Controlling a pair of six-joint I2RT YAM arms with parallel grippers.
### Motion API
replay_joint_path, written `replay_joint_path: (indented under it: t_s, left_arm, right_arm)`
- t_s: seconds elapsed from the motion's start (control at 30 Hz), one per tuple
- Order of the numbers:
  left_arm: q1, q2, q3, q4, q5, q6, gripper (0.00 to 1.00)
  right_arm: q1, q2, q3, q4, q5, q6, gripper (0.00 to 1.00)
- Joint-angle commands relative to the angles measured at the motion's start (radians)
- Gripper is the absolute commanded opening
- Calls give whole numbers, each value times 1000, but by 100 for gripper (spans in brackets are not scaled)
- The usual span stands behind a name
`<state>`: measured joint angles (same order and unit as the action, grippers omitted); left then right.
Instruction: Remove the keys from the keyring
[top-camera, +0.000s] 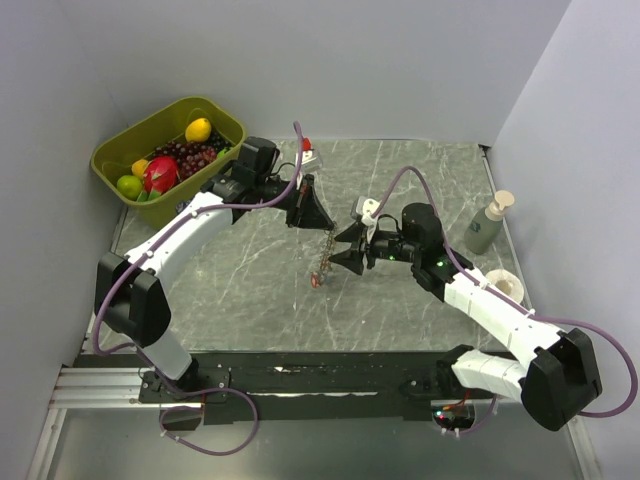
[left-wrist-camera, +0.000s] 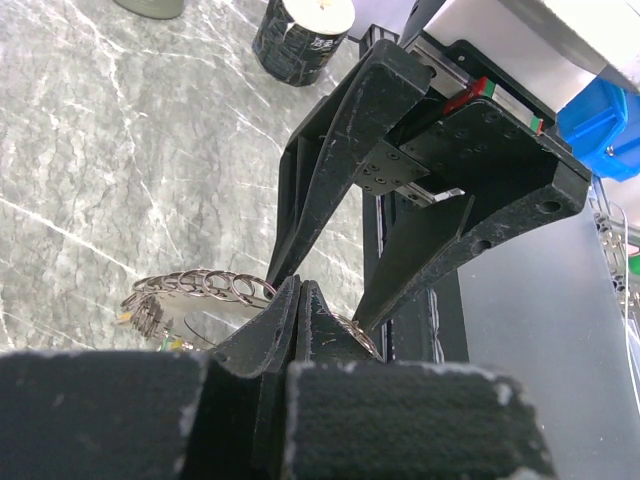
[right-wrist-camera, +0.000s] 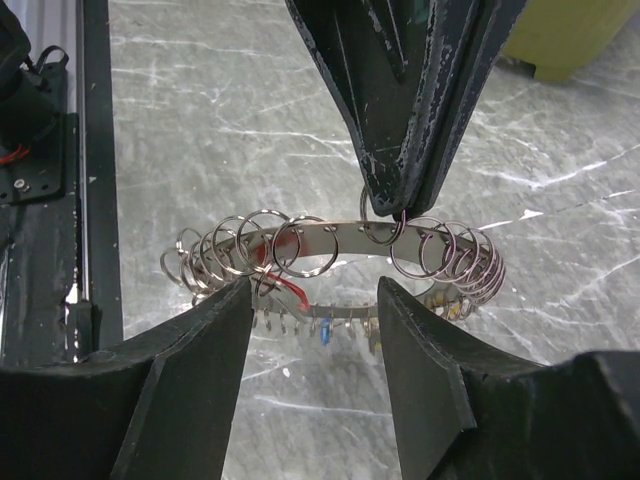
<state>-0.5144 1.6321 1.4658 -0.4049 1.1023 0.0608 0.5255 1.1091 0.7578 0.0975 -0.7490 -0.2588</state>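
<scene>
The keyring (top-camera: 325, 262) is a silvery loop strung with several small split rings, and it hangs above the table. My left gripper (top-camera: 318, 225) is shut on its top edge, with the pinching tips (right-wrist-camera: 385, 195) seen from the right wrist view. Tiny keys dangle from the loop: a red one (right-wrist-camera: 290, 290), a blue one (right-wrist-camera: 326, 330) and a yellowish one (right-wrist-camera: 450, 305). My right gripper (right-wrist-camera: 315, 290) is open, one finger on either side of the loop's near part, not closed on it. In the left wrist view the keyring (left-wrist-camera: 200, 285) curves left of my left gripper (left-wrist-camera: 298, 290), with the right gripper's fingers (left-wrist-camera: 335, 170) just behind.
A green bin (top-camera: 228, 118) of colourful fruit stands at the back left. A soap bottle (top-camera: 487, 225) and a white cup (top-camera: 505, 285) stand at the right. A dark can (left-wrist-camera: 300, 35) shows beyond the fingers.
</scene>
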Motion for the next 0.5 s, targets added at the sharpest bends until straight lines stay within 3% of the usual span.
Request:
replay_joint_path:
  t_s: [0.0,0.17,0.27,0.3,0.47]
  left_arm:
    - [-6,-20,8,55,50,-19,1]
    - [-6,-15,8,58,51,-24,1]
    - [-4,-15,8,58,48,-24,1]
    - [-4,-17,8,60,48,-26,1]
    - [-6,-14,8,58,47,-24,1]
  right_arm:
    - [1,-20,-9,56,5,15,59]
    - [2,-18,-18,76,5,27,52]
    - [2,-18,-18,76,4,24,41]
    - [4,-17,-17,74,0,23,32]
    - [4,-23,-18,74,-6,21,24]
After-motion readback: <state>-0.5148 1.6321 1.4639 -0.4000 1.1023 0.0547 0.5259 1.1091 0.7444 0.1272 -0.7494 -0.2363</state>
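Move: For my right hand, the red key hangs between the open fingertips, roughly 1 cm back, 2 cm to the left and 1 cm below their midpoint. The keyring's middle lies about 1 cm ahead, 3 cm left and 3 cm lower. The left fingertips holding the keyring are some 3 cm ahead, 1 cm left and 4 cm up from my right hand. From my left hand, the red key is about 4 cm back, 1 cm left and 5 cm below. I hold my right hand in place, fingers pointing left, and bring its fingertips together around the red key where it hangs from the keyring, narrowing the gap from well over half open to about a quarter. It isn't shut yet, and a grip on the key can't be made out. My left hand stays still, its shut fingers keeping the keyring hanging from one of its small loops. ##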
